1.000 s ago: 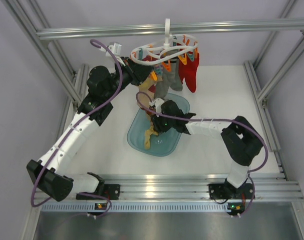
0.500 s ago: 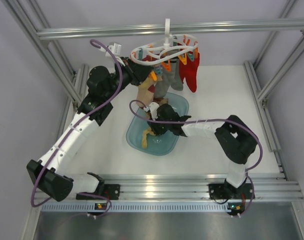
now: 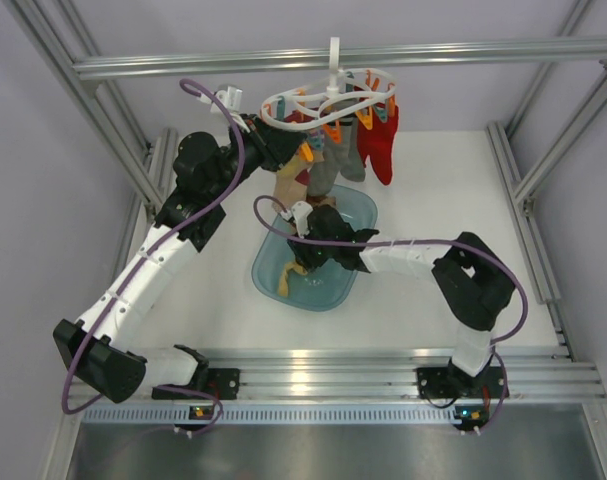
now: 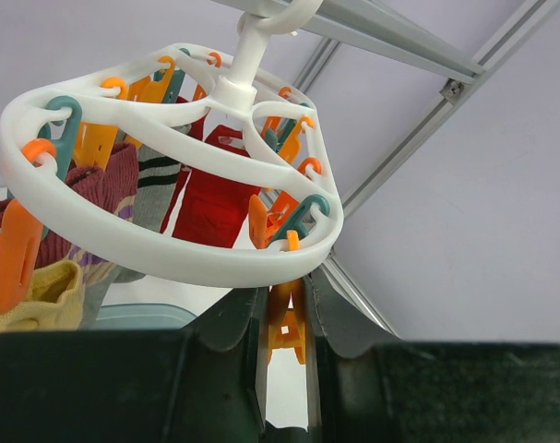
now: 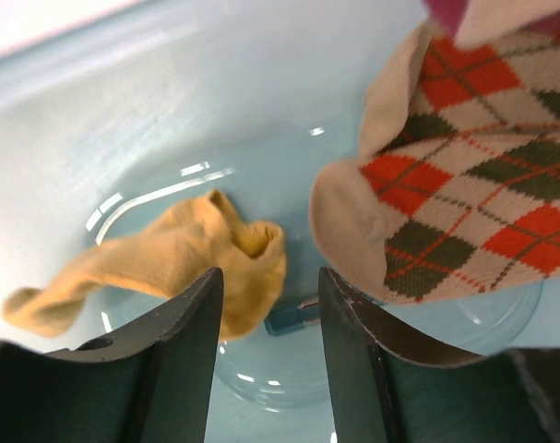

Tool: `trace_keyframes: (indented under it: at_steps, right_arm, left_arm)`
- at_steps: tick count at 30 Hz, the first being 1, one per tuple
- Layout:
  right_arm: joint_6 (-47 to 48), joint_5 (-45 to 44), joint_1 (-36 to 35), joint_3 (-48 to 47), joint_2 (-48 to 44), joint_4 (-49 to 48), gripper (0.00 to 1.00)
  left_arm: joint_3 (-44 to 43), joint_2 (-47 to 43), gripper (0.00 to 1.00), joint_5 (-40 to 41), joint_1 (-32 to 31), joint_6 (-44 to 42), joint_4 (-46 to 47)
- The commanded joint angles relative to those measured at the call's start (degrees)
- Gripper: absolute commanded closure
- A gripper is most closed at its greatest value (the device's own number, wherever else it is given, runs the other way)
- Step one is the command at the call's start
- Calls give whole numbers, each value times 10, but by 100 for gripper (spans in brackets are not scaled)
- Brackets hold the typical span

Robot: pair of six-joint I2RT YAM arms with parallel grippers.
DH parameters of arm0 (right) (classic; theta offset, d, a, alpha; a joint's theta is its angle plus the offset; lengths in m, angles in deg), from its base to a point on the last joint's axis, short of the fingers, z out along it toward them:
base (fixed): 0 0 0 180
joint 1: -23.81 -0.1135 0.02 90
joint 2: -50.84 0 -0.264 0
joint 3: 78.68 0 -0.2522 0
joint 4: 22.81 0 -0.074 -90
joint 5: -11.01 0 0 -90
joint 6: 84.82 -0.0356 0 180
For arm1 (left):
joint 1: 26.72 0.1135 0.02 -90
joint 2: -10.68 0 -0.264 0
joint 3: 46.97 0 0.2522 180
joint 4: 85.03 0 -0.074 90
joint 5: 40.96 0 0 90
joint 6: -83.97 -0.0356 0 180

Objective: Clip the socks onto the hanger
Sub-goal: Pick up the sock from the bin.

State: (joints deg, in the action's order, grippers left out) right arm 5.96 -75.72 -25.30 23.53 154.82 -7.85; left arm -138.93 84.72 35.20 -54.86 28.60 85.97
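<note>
The white round hanger (image 3: 328, 100) hangs by its hook from the top bar. A red sock (image 3: 380, 148) and a striped sock (image 3: 330, 168) (image 3: 288, 185) hang from its clips, and an argyle sock lies in the tray. My left gripper (image 3: 293, 152) is at the ring's left side, shut on a dangling orange clip (image 4: 289, 325) under the ring (image 4: 169, 254). My right gripper (image 3: 305, 252) is open and low inside the blue tray (image 3: 338, 290). A mustard sock (image 5: 169, 260) lies on the tray floor just left of its jaws (image 5: 270, 305). An argyle sock lies in the tray at the right.
Aluminium frame bars run across the top (image 3: 483, 52) and down both sides. A small blue block (image 5: 293, 317) lies on the tray floor between the right fingers. White tabletop surrounds the tray.
My right gripper has moved left and lower into the tray, toward the mustard sock. The left arm and hanger have not moved.
</note>
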Motion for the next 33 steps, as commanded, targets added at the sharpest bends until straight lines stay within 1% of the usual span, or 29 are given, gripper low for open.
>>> trace_keyframes:
  at_steps: [1, 5, 9, 15, 17, 19, 21, 27, 30, 32, 33]
  right_arm:
    - [-43, 2, -2, -54, -31, 11, 55]
    - [-70, 26, -4, -71, -23, 32, 55]
    - [-72, 18, -8, -61, -7, 31, 55]
    - [-53, 1, -10, -53, 20, 43, 56]
    - [-46, -1, -16, -56, 30, 53, 55]
    - [-27, -5, -20, -62, 37, 70, 51]
    - [-12, -14, -24, -62, 47, 69, 50]
    - [33, -27, -23, -70, 82, 68, 52]
    - [42, -27, -23, -72, 94, 64, 57]
    - [45, -20, -24, -72, 94, 63, 68]
    - [49, -16, -24, -66, 90, 59, 81]
  left_arm:
    - [13, 8, 100, 2, 4, 6, 4]
    - [13, 7, 100, 0, 5, 4, 6]
    - [12, 6, 100, 1, 5, 3, 3]
    - [13, 5, 100, 2, 5, 0, 3]
    - [12, 4, 100, 2, 5, 0, 3]
    - [13, 6, 100, 1, 5, 0, 3]
    - [13, 6, 100, 0, 6, 2, 3]
    - [12, 8, 100, -1, 7, 3, 3]
    - [12, 8, 100, 0, 6, 4, 3]
    - [12, 8, 100, 0, 7, 4, 3]
    - [12, 9, 100, 0, 7, 4, 3]
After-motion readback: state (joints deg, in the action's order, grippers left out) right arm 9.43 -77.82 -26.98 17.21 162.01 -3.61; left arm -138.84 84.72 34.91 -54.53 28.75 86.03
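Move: The yellow sock's middle is about 3 cm left of the right gripper, 2 cm back and 4 cm below, its cuff almost under the open fingertips in the bin. The argyle sock lies some 9 cm ahead and 4 cm right, about 4 cm below. A dark teal piece lies level ahead, roughly 2 cm right and 4 cm down. From the left gripper the yellow sock is around 8 cm back, 3 cm left and 43 cm below. Raise the right gripper nearly 3 cm, drifting about 2 cm left, then bring it down some 5 cm onto the yellow sock's cuff, easing back a little before slipping forward at the bottom while the hand rolls about 10 degrees, left side dropping. Keep the fingers open until down, then close them to about half their starting gap and pinch the cuff. ##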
